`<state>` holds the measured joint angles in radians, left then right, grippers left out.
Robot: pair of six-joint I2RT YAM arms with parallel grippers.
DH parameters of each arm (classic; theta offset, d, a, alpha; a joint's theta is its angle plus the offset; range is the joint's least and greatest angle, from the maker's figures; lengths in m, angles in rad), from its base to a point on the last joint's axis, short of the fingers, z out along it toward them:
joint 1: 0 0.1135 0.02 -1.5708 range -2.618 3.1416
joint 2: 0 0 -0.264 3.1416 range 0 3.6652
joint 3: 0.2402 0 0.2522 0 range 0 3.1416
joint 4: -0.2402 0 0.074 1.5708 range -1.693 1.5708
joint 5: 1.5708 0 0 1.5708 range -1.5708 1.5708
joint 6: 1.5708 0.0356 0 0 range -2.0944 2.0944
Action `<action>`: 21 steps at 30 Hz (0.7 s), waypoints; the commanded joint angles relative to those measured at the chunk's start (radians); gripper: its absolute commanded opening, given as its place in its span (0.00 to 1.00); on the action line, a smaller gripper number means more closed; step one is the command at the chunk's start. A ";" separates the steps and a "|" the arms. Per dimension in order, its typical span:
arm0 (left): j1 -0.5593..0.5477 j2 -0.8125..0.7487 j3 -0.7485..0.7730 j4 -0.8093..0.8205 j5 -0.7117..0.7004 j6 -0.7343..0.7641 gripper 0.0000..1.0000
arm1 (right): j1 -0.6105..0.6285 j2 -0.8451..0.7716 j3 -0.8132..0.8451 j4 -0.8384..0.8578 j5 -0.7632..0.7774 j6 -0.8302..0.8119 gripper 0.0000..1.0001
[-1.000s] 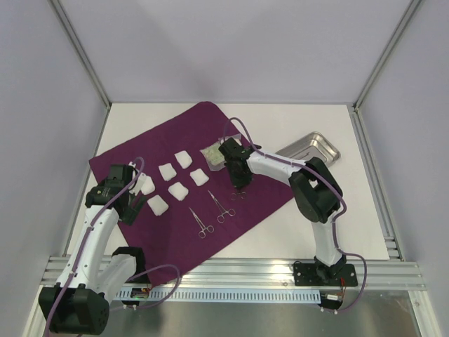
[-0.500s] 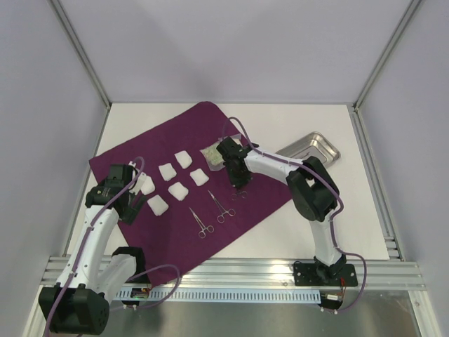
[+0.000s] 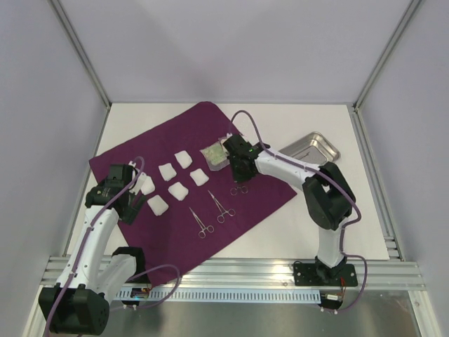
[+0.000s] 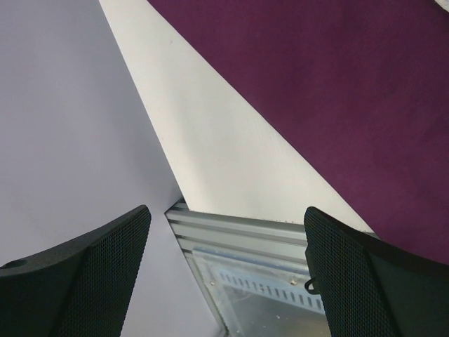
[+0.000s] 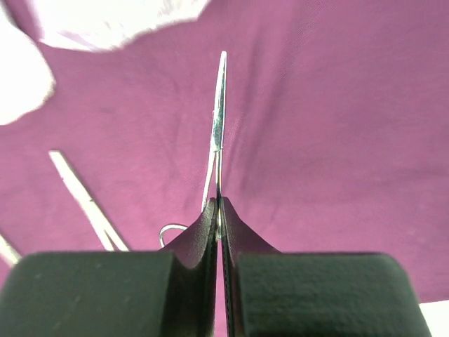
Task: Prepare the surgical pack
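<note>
The deep-purple cloth (image 3: 175,151) lies spread flat on the table. Several white gauze squares (image 3: 177,190) sit on it in rows beside a clear packet (image 3: 213,154). Two metal forceps (image 3: 201,223) lie on the cloth's near part. My right gripper (image 3: 242,172) is shut on a third forceps (image 5: 219,126), pinching its shanks while the tip points away over the cloth (image 5: 337,140). The steel tray (image 3: 312,147) rests on the bare table at the right. My left gripper (image 4: 226,214) stands open and holds nothing, at the cloth's left corner (image 3: 130,207).
The left wrist view shows the table's near-left edge and the aluminium rail (image 4: 245,235) below the open fingers. Another forceps (image 5: 84,200) lies left of the held one. White enclosure walls ring the table.
The right gripper's jaws have closed fully on the forceps, and the right arm has shifted slightly right and back. The left arm has not moved.
</note>
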<state>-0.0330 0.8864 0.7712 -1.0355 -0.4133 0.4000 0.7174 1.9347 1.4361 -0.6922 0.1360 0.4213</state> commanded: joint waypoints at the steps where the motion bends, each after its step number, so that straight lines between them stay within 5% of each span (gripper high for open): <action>1: 0.002 -0.007 0.028 -0.003 -0.009 0.014 1.00 | -0.039 -0.120 -0.037 0.114 -0.018 0.056 0.00; 6: 0.002 -0.006 0.033 -0.006 -0.009 0.014 1.00 | -0.136 -0.216 -0.109 0.180 -0.030 0.108 0.00; 14: 0.002 -0.003 0.043 -0.011 0.007 0.004 1.00 | -0.530 -0.394 -0.321 0.348 -0.067 0.286 0.01; 21: 0.002 0.006 0.048 -0.012 0.011 0.002 1.00 | -0.648 -0.321 -0.404 0.411 -0.016 0.361 0.00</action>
<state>-0.0330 0.8940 0.7780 -1.0367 -0.4019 0.3992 0.0807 1.5837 1.0458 -0.3599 0.0959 0.7158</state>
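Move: The steel tray, where the right hand is taking the hemostat already pinched in its fingers, has its middle about 24 cm to that hand's right, 10 cm ahead and 3 cm below. The scissors in it lie some 22 cm right and 11 cm ahead. Left behind are the next hemostat, roughly 7 cm left and 7 cm back, and the yellow bag, 3 cm left and 14 cm ahead. From the left hand, the tray is about 68 cm right and 21 cm ahead. Rightward in one fast arc of some 22 cm, the right hand carries the hemostat, already clear of the cloth, to the tray, reaching about 8 cm forward and rising 6 to 7 cm before sinking nearly 3 cm over it. The wrist swings about 50 degrees clockwise on the way, and the shut fingers keep their pinch near the hemostat's ring end. ##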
